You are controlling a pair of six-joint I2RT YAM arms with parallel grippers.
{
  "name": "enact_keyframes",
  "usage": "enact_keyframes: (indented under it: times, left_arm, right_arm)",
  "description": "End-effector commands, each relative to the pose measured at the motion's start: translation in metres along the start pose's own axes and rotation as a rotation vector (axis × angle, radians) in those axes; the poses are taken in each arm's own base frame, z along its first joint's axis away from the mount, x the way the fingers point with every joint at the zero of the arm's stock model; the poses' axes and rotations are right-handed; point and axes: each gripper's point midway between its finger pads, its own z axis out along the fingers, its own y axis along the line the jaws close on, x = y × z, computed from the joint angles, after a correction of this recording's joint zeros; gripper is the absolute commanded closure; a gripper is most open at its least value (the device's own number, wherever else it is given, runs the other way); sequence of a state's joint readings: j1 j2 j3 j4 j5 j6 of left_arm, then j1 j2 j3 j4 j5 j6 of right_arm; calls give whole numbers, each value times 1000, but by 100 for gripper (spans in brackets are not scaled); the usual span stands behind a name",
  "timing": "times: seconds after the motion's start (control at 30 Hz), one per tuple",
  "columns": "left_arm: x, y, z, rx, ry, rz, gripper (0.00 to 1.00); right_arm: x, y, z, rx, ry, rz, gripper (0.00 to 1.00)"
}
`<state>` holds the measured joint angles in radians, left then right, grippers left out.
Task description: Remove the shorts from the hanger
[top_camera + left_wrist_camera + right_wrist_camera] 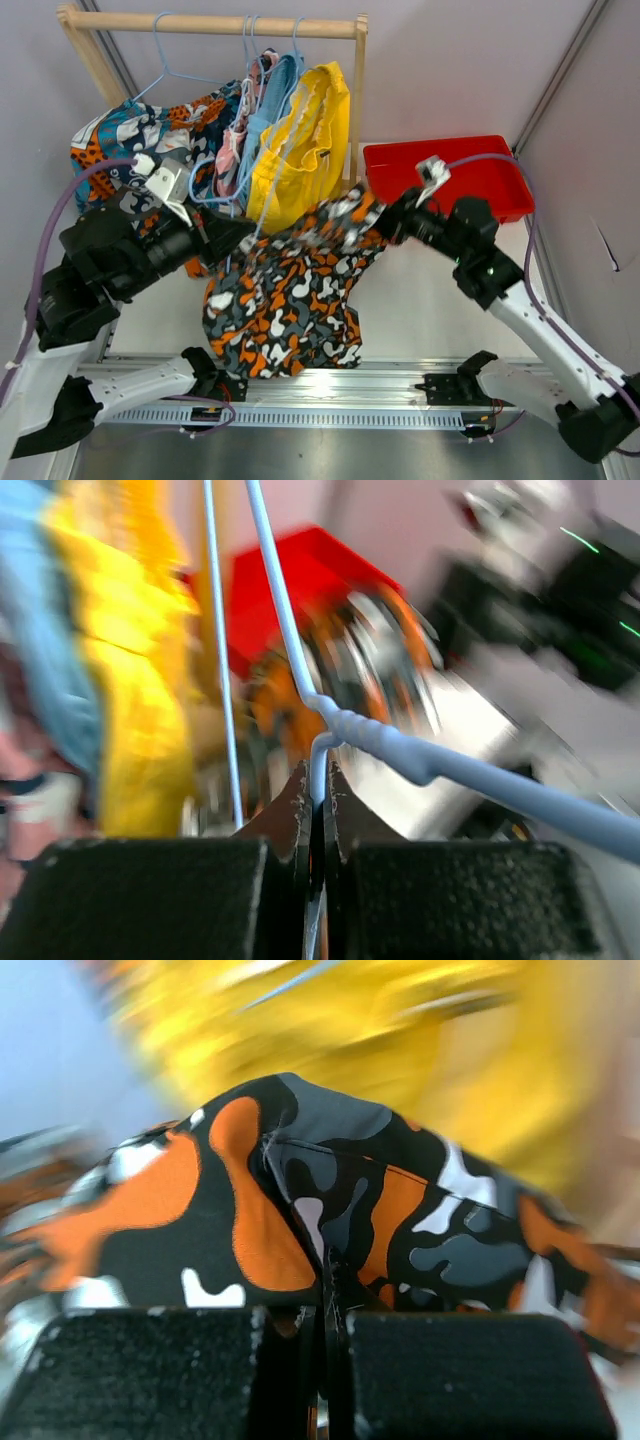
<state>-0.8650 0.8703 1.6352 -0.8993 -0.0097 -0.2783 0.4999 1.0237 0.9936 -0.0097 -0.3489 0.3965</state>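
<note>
The black-orange-white blotched shorts [285, 290] hang stretched between my two grippers in front of the rack. My left gripper [318, 772] is shut on the thin light blue wire of a hanger [400, 755], just below its twisted neck; in the top view it [222, 236] sits at the shorts' left top corner. My right gripper [328, 1260] is shut on a fold of the blotched shorts [250, 1190] and, in the top view, holds [388, 218] their right top corner. Both wrist views are blurred.
A wooden rack [210, 22] at the back carries hangers with yellow shorts [300, 150], light blue shorts [272, 110], pink shorts [235, 140] and teal-orange patchwork shorts [130, 135]. A red tray [450, 175] stands at the back right, behind my right arm.
</note>
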Motion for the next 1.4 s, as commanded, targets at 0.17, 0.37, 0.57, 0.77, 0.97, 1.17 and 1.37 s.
enact_keyframes:
  times: [0.17, 0.37, 0.57, 0.77, 0.97, 1.17, 1.37]
  left_arm:
    - [-48, 62, 60, -357, -350, -121, 100]
    - [-20, 50, 90, -303, -168, -95, 100]
    - [27, 38, 76, -208, -18, -111, 100]
    - [45, 27, 69, -142, 31, -140, 100]
    - [48, 24, 89, -129, 60, -132, 100]
    - [48, 40, 126, -212, 98, -90, 100]
    - [41, 76, 156, -279, 97, -130, 100]
  right_arm:
    - [45, 212, -76, -586, 81, -131, 100]
    - [-44, 173, -73, -69, -98, -316, 100]
    - [-216, 116, -103, 396, -486, -428, 100]
    - [-347, 83, -124, 576, -792, -493, 100]
    - [-401, 13, -80, 680, -820, -574, 100]
    - [-391, -94, -57, 691, -770, -427, 100]
    - [-300, -199, 14, 608, -525, -291, 100]
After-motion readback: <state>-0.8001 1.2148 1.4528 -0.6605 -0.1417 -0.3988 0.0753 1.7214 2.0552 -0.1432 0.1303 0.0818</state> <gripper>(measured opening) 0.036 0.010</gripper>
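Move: The right gripper already grips the camo shorts by the waistband. The red bin they go to lies about 27 cm ahead, 21 cm to its right and some 29 cm below it; the yellow shorts hang 10 cm ahead and 13 cm to its left, about 4 cm lower. The left gripper still holds the hanger; from it the yellow shorts are roughly 24 cm ahead, 5 cm right and 15 cm down, the denim shorts 28 cm straight ahead and 12 cm lower. Swing the right gripper back some 22 cm towards the robot and a little left, keeping its pinch on the camo shorts, then sweep it high, right and forward, turning clockwise, and lower it about 20 cm from the top of the arc over the red bin. Keep the hanger gripped in the left hand; push forward, ease back, then reach forward, down and right towards the yellow shorts. ##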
